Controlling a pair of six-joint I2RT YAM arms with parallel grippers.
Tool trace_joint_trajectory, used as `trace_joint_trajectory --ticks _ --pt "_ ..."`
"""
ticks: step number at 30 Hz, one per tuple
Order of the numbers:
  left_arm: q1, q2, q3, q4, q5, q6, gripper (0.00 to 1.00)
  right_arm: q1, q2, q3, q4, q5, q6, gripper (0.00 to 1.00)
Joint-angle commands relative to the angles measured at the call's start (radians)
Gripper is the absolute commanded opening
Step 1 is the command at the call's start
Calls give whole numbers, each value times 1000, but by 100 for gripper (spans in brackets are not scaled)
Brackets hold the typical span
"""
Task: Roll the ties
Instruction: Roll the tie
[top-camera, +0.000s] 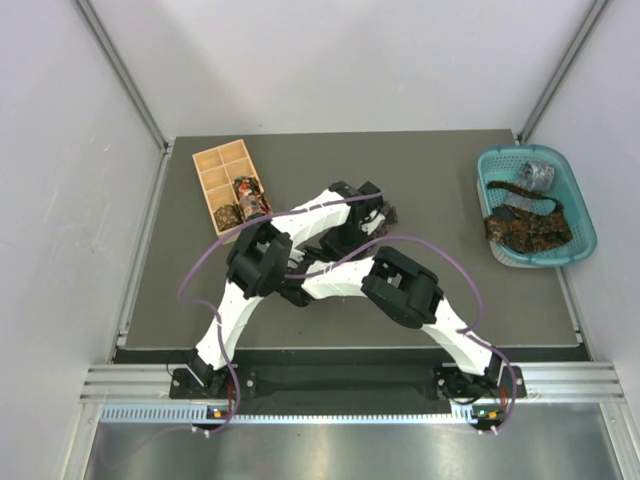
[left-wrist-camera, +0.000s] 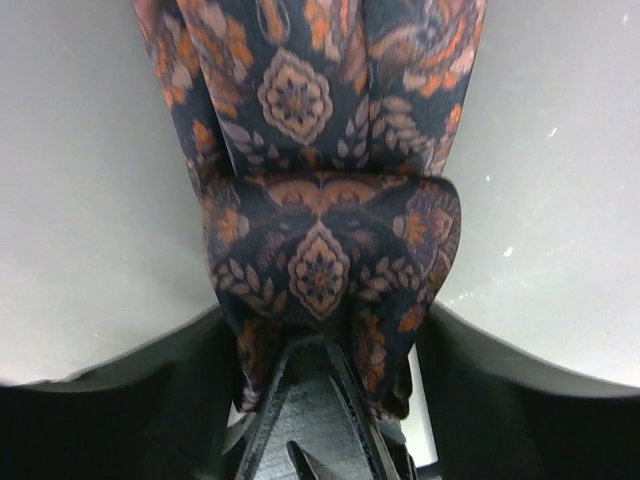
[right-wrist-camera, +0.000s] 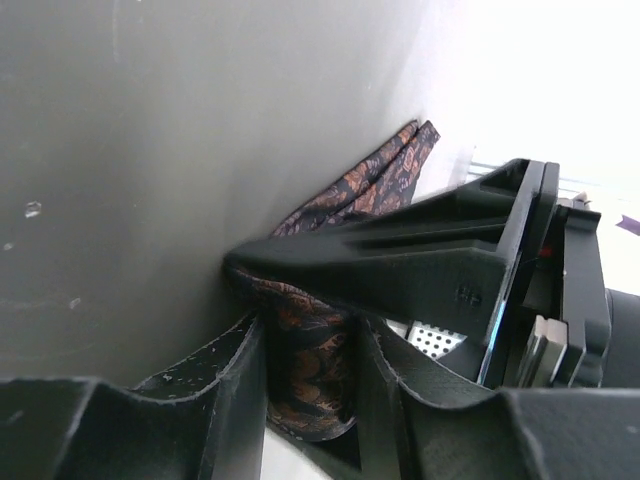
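One of the ties, dark with an orange-brown paisley pattern, is partly rolled into a coil (left-wrist-camera: 325, 265), and its flat strip (left-wrist-camera: 300, 80) runs away over the grey table. My right gripper (right-wrist-camera: 308, 335) is shut on the coil (right-wrist-camera: 310, 370), one finger on each side. My left gripper (left-wrist-camera: 325, 330) stands open around the same coil, with a bright gap at its right finger (left-wrist-camera: 500, 400). One right finger (left-wrist-camera: 320, 410) shows end-on under the coil. In the top view the crossed arms hide the coil and both grippers.
A tan wooden compartment box (top-camera: 215, 170) at the back left holds rolled ties (top-camera: 248, 190). A teal basket (top-camera: 585, 215) at the back right holds loose ties, one dark and orange-speckled (top-camera: 527, 228), one grey (top-camera: 535, 176). Both arms cross over the table's middle.
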Motion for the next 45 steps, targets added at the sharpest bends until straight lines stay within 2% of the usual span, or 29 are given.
trace_joint_trajectory --ticks 1,5,12,18,22,27,30,32,39,45 --pt "2 -10 40 -83 -1 6 73 -32 24 28 -2 -67 -14 18" --pt "2 -72 57 -6 3 13 84 -27 13 38 -5 -70 -17 18" --pt "10 -292 0 233 19 -29 92 -19 1 45 -5 -73 -23 18" --pt "103 -463 -94 409 27 -180 96 -19 -12 39 -3 -87 -20 18" --pt "273 -595 -299 526 84 -350 96 -19 -64 33 3 -125 -18 19" --pt "412 -762 -564 670 131 -442 96 -24 -130 34 1 -188 -9 19" --pt "522 -823 -684 748 197 -517 96 -45 -208 13 29 -302 14 19" --pt "545 -849 -732 776 208 -528 96 -56 -238 -4 38 -353 26 19" --pt "568 -903 -799 793 193 -523 97 -137 -378 -123 135 -626 109 19" --pt "568 -914 -819 770 202 -502 96 -236 -488 -232 236 -953 160 19"
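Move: The tie's roll sits between the left hand's already loosened pads, right at its hand point, and is also at the right hand's point, pinched by its fingers. The unrolled tail lies about 5 cm ahead and 7 cm right of the left hand, a centimetre or so lower. The wooden box is some 11 cm ahead and 23 cm left of the left hand, about level with it. The left hand opens wider, swinging about 17 cm up and left towards the box; the right tips, pinching the roll. ##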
